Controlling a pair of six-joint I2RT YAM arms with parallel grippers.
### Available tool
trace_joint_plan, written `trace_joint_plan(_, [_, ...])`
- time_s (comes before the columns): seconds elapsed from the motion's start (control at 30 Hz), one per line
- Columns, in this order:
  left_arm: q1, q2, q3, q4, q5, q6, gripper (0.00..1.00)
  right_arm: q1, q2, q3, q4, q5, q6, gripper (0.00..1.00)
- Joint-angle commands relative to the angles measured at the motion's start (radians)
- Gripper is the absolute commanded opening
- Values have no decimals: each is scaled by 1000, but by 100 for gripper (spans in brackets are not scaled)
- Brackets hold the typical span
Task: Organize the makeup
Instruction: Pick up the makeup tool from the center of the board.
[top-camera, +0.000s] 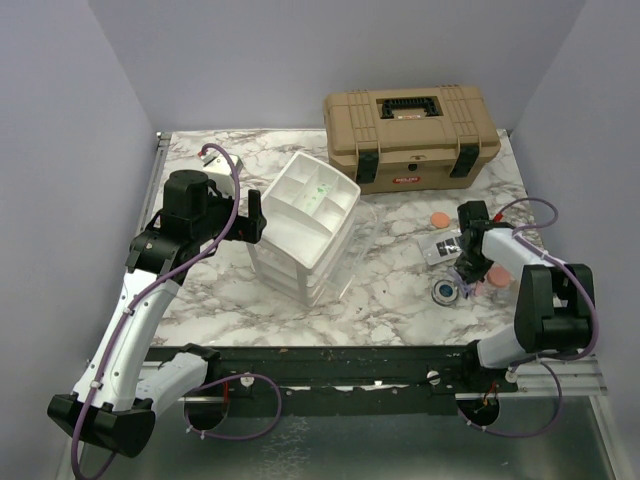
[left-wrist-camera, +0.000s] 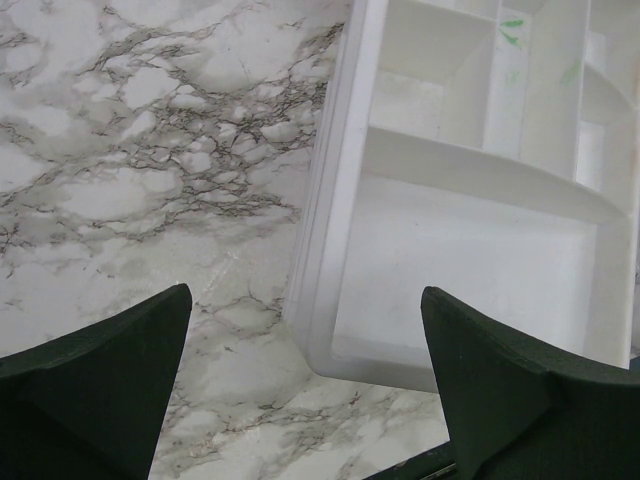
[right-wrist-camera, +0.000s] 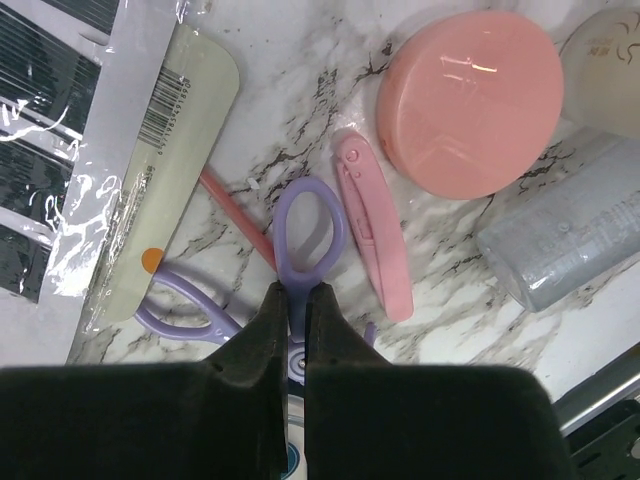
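Note:
The makeup lies at the table's right. In the right wrist view my right gripper (right-wrist-camera: 296, 290) is shut on the shank of purple scissors (right-wrist-camera: 308, 225), just below one finger loop. Beside them lie a pink clip (right-wrist-camera: 372, 225), a thin pink pencil (right-wrist-camera: 235, 215), a pink round compact (right-wrist-camera: 470, 100), a clear tube (right-wrist-camera: 565, 240) and a wrapped pack (right-wrist-camera: 110, 150). From above, the right gripper (top-camera: 468, 275) sits by a blue-centred compact (top-camera: 446, 291), a clear palette (top-camera: 443, 245) and a pink disc (top-camera: 436, 219). My left gripper (top-camera: 255, 215) hangs open beside the drawer unit.
A white plastic drawer unit (top-camera: 305, 225) with a divided top tray (left-wrist-camera: 470, 180) stands mid-table; its near corner shows between my open left fingers (left-wrist-camera: 120, 360) in the left wrist view only, not in their grasp. A tan toolbox (top-camera: 410, 135) sits shut at the back right. Walls close in left, right and behind.

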Motion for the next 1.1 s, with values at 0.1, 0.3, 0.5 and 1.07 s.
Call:
trace_joint_plan(0.1, [-7,-3,10,-10,-24,-1,99,-5,-88,51,-54,-2,-17,1])
trace_joint_plan(0.3, [-7,-7,19,-16,-21,-7,99,-5,-141,68,-105,-41,-46,1])
trace_joint_plan(0.5, [-7,-15,20,-24,-22,-7,99,-5,-185,62,-126,-131,-93,1])
trace_joint_plan(1.07, [-7,2,38,-19,-29,-33,99,457,-216,515,-154,-263,-52,1])
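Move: The right hand's shut fingers already hold the purple scissors at the board. The open clear drawer lies some 23 cm to this hand's left, about 5 cm farther out and 5 cm higher. Close by at board level are the round tin, 4 cm left and 2 cm back, and the silver packet, 5 cm left and 8 cm ahead; the pink compact lies 7 cm right and 2 cm ahead. From the left hand, the drawer is roughly 17 cm right, 2 cm ahead and 20 cm below. Up first, the right hand lifts the scissors off the board about 4 cm, nearly straight and then slowing, before speeding up and to the left, with some forward, towards the open clear drawer, ending some 19 cm higher. The fingers keep their pinch near the scissors' pivot while the wrist swings counter-clockwise and tips the fingers outward and to the left, some 30 degrees or more. ##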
